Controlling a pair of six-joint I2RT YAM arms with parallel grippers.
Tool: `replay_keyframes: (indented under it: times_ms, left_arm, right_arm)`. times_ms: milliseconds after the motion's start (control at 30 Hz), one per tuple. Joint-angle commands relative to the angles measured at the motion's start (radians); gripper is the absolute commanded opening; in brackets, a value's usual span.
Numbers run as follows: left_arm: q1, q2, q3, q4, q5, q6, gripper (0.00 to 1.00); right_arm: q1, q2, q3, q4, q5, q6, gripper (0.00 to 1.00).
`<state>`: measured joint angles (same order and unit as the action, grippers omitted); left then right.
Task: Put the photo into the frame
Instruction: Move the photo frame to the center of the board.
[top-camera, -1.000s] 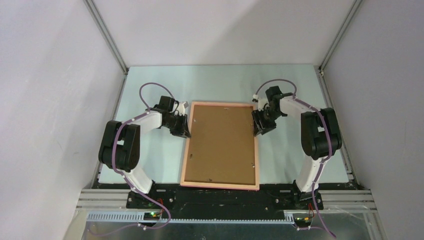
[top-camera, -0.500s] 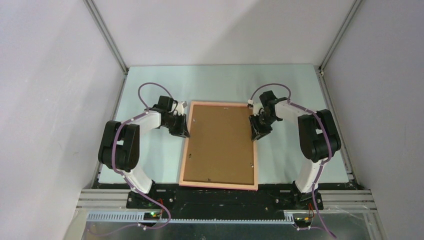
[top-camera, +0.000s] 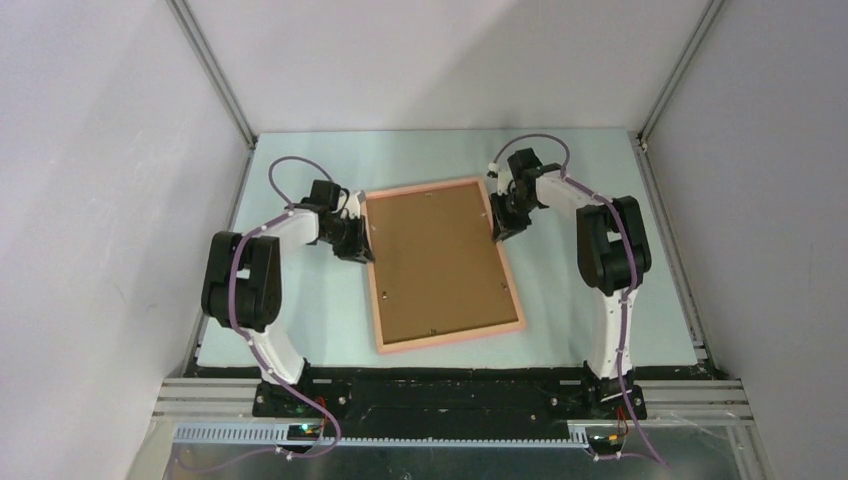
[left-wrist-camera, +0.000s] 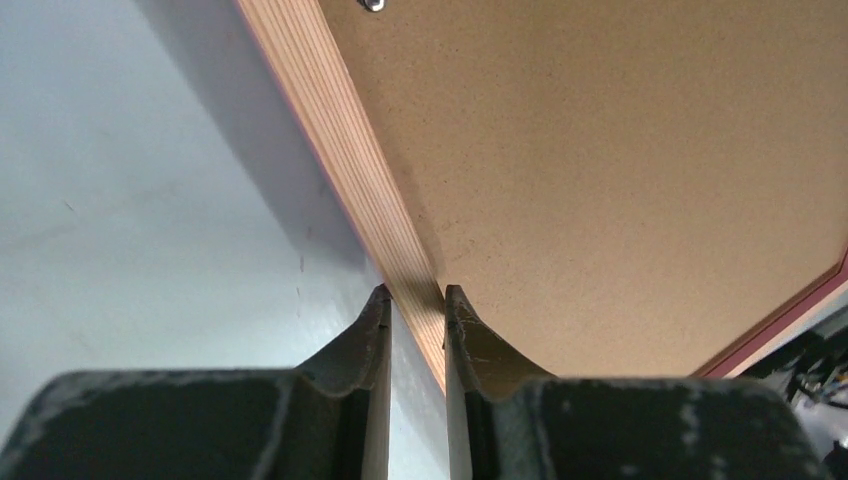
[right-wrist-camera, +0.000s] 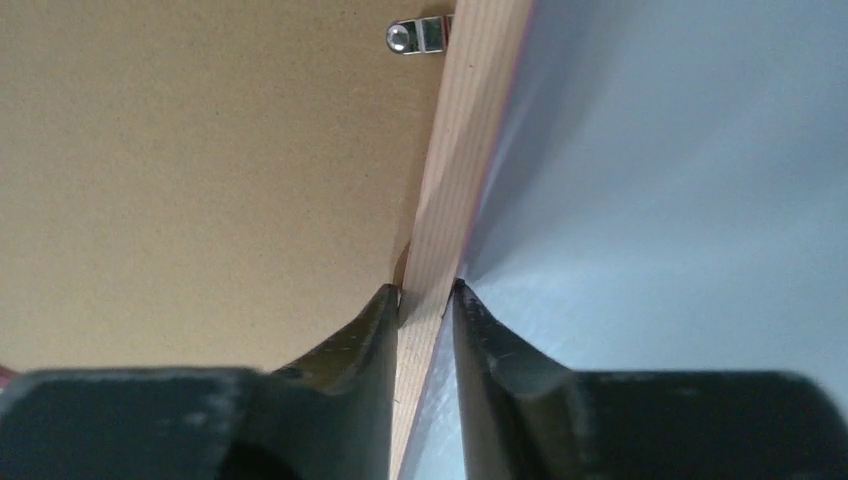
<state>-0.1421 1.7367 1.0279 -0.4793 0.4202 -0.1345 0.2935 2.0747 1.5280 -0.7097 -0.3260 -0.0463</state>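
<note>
The salmon-pink frame (top-camera: 452, 338) lies back side up and askew in the middle of the table, its brown backing board (top-camera: 438, 262) facing me. The photo is hidden. My left gripper (top-camera: 362, 243) is shut on the frame's left rail near the far end. In the left wrist view the wooden rail (left-wrist-camera: 340, 130) runs between the tips of the left gripper (left-wrist-camera: 413, 292). My right gripper (top-camera: 497, 225) is shut on the right rail. In the right wrist view the rail (right-wrist-camera: 470, 130) sits pinched in the right gripper (right-wrist-camera: 425, 290), below a metal clip (right-wrist-camera: 415, 37).
The pale green table (top-camera: 600, 290) is walled by white panels on three sides, with metal posts at the far corners. A black base rail (top-camera: 440, 385) carries both arms at the near edge. Small metal clips hold the backing board (right-wrist-camera: 200, 170) along its edges.
The right gripper has closed on the right rail. Both grippers have moved farther back, and the frame has swung askew, its near end drawn away from the table's near edge.
</note>
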Motion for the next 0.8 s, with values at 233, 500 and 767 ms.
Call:
replay_keyframes:
  times_ms: [233, 500, 767]
  left_arm:
    - [0.011, 0.042, 0.086, 0.111, -0.034, -0.122, 0.00]
    - [0.010, 0.042, 0.044, 0.151, -0.029, -0.200, 0.00]
    - [0.010, 0.028, 0.028, 0.173, -0.024, -0.194, 0.00]
  right_arm:
    - [-0.050, -0.076, 0.044, 0.005, -0.032, -0.065, 0.57]
    - [-0.030, -0.283, -0.245, -0.017, -0.061, -0.127, 0.62]
    - [0.063, -0.379, -0.404, 0.020, 0.003, -0.152, 0.62]
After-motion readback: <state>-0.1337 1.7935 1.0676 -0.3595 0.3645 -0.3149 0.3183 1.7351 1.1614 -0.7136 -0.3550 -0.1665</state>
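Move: Pinching the left rail, the left hand has the board's centre about 7 cm ahead and 19 cm to its right; the photo frame's middle lies level with it, some 16 cm right. The right hand still grips the right rail, the frame's middle 15 cm left and 5 cm back. Its next grip place, by the near right clip, is about 11 cm back and 1 cm right; the near right corner is 20 cm back, 6 cm right. Keeping its pinch on the left rail, the left hand slides forward about 4 cm and turns some 10 degrees counter-clockwise. The right goes forward about 3 cm while its fingers open and let go of the right rail, then rises and draws back some 12 cm along the rail, open, dipping slightly at the end near the near right clip. ##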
